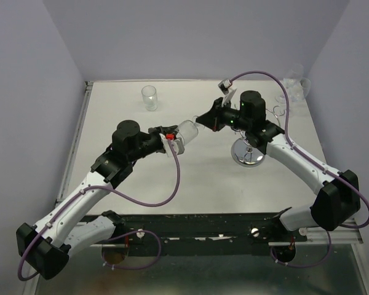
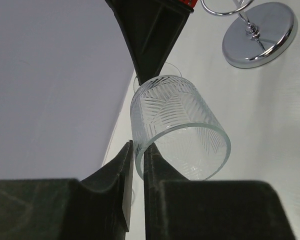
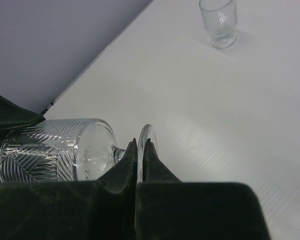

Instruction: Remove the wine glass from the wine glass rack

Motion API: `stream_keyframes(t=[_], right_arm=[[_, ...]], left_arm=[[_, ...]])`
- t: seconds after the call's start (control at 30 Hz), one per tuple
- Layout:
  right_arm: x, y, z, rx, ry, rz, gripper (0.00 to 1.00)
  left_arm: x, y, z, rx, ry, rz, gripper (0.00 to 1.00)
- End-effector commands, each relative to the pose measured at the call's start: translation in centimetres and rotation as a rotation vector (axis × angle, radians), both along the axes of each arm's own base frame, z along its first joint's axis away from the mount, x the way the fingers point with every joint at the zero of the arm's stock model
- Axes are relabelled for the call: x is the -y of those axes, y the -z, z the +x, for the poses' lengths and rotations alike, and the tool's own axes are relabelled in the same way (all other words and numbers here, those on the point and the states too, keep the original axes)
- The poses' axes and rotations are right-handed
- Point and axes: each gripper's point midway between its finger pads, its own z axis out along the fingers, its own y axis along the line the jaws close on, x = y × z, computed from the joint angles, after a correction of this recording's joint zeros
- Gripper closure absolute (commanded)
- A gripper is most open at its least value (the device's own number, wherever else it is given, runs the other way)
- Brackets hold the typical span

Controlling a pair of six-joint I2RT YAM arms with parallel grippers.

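The wine glass (image 1: 186, 129) hangs on its side in mid-air over the table's centre, off the wine glass rack (image 1: 248, 153). My right gripper (image 1: 200, 121) is shut on the glass's flat foot (image 3: 149, 137), seen edge-on between the fingers. My left gripper (image 1: 175, 142) straddles the rim of the cut-pattern bowl (image 2: 177, 125), one finger inside and one outside, closed on the glass wall. The rack's chrome disc base (image 2: 260, 35) stands to the right, partly under my right arm.
A small footed glass (image 1: 149, 97) stands upright at the back left of the table. More clear glassware (image 1: 295, 89) sits at the back right corner. Grey walls close the table on the left, back and right.
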Motion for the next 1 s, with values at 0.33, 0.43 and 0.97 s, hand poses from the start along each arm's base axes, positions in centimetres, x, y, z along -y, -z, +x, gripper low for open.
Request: stream_keyframes(t=[0.33, 0.43, 0.97], right_arm=[[-0.3, -0.2, -0.5, -0.020, -0.012, 0.047, 0.30], [-0.1, 0.1, -0.4, -0.022, -0.001, 0.040, 0.21], [3.5, -9.8, -0.2, 0.428, -0.017, -0.047, 0.17]], left_arm=[[0.6, -1.7, 1.6, 0.087, -0.062, -0.073, 1.00], [0.4, -2.1, 2.1, 0.094, -0.091, -0.096, 1.00], [-4.5, 6.1, 2.6, -0.295, -0.264, 0.198, 1.00]])
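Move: The wine glass lies sideways between the hands, some 20 cm above the table. Its middle is about 3 cm ahead, 4 cm right and 2 cm below the left hand, whose part-open fingers straddle the rim. From the right hand, pinching its foot, its middle is about 4 cm back and 3 cm left, level. The standing glass is roughly 28 cm ahead, 14 cm left and 15 cm below the left hand; the rack is some 20 cm right, 2 cm back and 7 cm below the right hand. The left fingers close on the wine glass's rim wall, one finger inside the bowl, while the right hand still pinches the foot; then the right fingers open wide and let go of the foot with that hand nearly still. The left hand keeps its pinch and sinks about 5 cm, edging forward and finally about 2 cm left while its fingers tip down some 15 degrees, and at the end the empty right hand rises about 3 cm and backs off to the right, away from the glass. ##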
